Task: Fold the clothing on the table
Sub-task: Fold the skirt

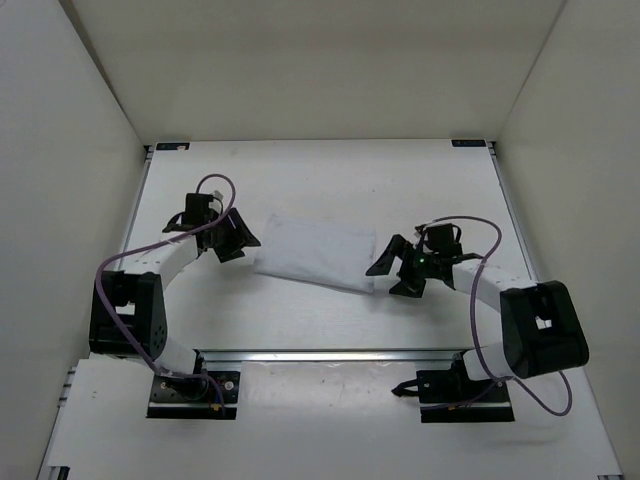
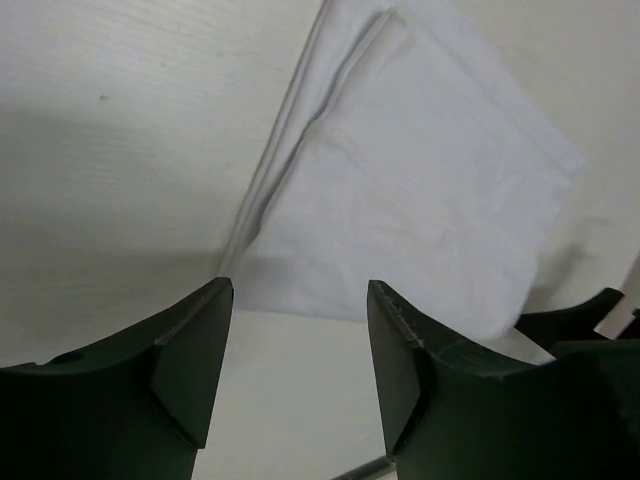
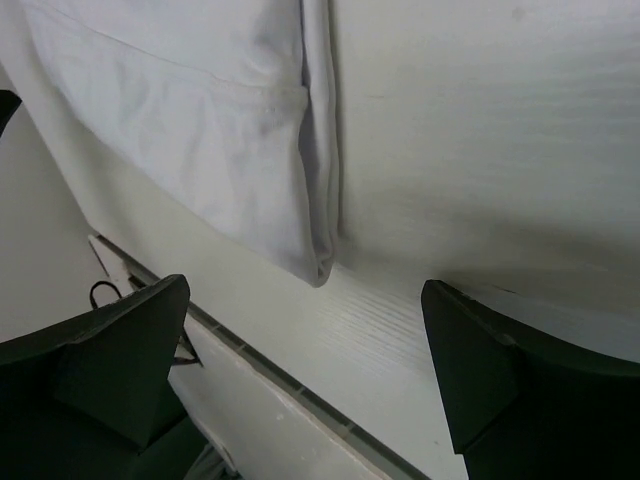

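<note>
The clothing [image 1: 315,253] lies flat on the table [image 1: 330,180] as a white folded rectangle between the two arms. In the left wrist view the clothing [image 2: 420,190] shows layered edges along its left side. My left gripper [image 1: 240,243] hovers just off its left end, open, nothing between the fingers [image 2: 300,340]. My right gripper [image 1: 393,276] stands off the right end, jaws wide open and empty [image 3: 305,340]. The right wrist view shows the clothing [image 3: 200,120] with a folded corner just beyond the fingertips.
A metal rail [image 1: 330,355] runs along the table's near edge, seen also as the rail [image 3: 280,375] under the right gripper. White walls [image 1: 60,200] enclose the table on three sides. Purple cables [image 1: 215,185] loop over both arms.
</note>
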Robot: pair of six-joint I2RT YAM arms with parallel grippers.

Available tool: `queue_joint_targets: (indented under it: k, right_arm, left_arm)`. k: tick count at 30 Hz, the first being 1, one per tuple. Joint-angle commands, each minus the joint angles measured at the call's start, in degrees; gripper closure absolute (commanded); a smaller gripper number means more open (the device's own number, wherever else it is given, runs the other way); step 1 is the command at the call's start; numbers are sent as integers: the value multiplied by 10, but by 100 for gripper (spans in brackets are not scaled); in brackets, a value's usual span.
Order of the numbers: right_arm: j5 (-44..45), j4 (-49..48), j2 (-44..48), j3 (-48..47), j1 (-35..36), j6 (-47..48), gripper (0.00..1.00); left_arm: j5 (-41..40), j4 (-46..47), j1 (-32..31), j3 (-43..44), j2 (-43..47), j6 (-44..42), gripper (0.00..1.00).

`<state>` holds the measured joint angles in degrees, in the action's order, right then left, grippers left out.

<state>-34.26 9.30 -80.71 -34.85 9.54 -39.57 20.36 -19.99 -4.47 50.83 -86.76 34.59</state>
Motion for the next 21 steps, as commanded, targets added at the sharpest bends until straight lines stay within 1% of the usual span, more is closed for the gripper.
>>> queue_joint_targets:
  k: [1, 3, 4, 5, 6, 7, 10, 11, 12, 13, 14, 15, 16, 17, 18, 19, 20, 21]
  right_arm:
    - [87, -60, 33, 41, 52, -58, 1]
    - [104, -89, 28, 64, 74, -107, 5]
    - [105, -127, 26, 77, 80, -118, 5]
    - [106, -137, 11, 80, 86, -137, 14]
    - [114, -153, 10, 87, 96, -149, 16]
    - [118, -161, -7, 87, 100, -155, 17]
    - [140, -164, -32, 73, 114, -170, 24]
    - [152, -171, -37, 75, 117, -175, 26]
    - [161, -176, -38, 76, 115, -184, 31]
    - [161, -179, -39, 81, 110, -197, 39]
    - [158, -186, -41, 87, 106, -198, 42]
    - [150, -188, -45, 88, 94, -194, 51]
    - [141, -191, -45, 91, 87, -186, 62]
    - [133, -177, -43, 92, 71, -173, 69]
    - [117, -166, -38, 90, 47, -146, 83]
    - [107, -147, -32, 87, 23, -112, 94]
    - [104, -103, -25, 71, 8, -85, 97]
    - [104, -73, -19, 62, -18, -33, 100]
  left_arm:
    - [-80, -15, -19, -40, 17, -29, 34]
    - [-88, -2, -26, -63, 10, -17, 36]
    - [-92, 3, -27, -64, 7, -11, 35]
    - [-92, 7, -35, -69, 1, -8, 36]
    - [-95, 7, -41, -66, -9, -7, 35]
    - [-104, 6, -44, -68, -14, -8, 35]
    - [-124, 15, -59, -60, -38, 3, 33]
    - [-124, 21, -62, -62, -44, 7, 35]
    - [-121, 24, -65, -54, -57, 7, 38]
    - [-121, 28, -72, -50, -67, 7, 42]
    - [-120, 33, -75, -49, -73, 14, 59]
    - [-119, 33, -83, -44, -78, 16, 74]
    - [-118, 41, -97, -46, -78, 18, 92]
    - [-111, 46, -104, -48, -74, 23, 99]
    - [-102, 50, -117, -55, -75, 26, 100]
    - [-93, 54, -136, -61, -63, 29, 100]
    - [-90, 53, -143, -66, -62, 39, 100]
    - [-90, 55, -168, -75, -47, 50, 100]
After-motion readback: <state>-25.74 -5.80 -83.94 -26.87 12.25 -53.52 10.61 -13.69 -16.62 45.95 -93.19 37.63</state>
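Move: The folded skirt lies flat between the hands. Its near left corner is about 4 cm back of the left hand, 1 cm to the right and 7 cm below; the skirt's middle is some 12 cm to that hand's right, level with it. From the right hand, the near right corner is roughly 3 cm left and 5 cm below, and the far right corner about 13 cm ahead and 2 cm left, equally low. Sinking some 6 cm and drawing back about 4, the left hand comes down on the near left corner and shuts its open fingers on it, then slides right with it. The right hand reaches about 4.5 cm left over the near right corner, then closes while sinking and returns as far to the right, turning slightly clockwise and pinching that corner. ##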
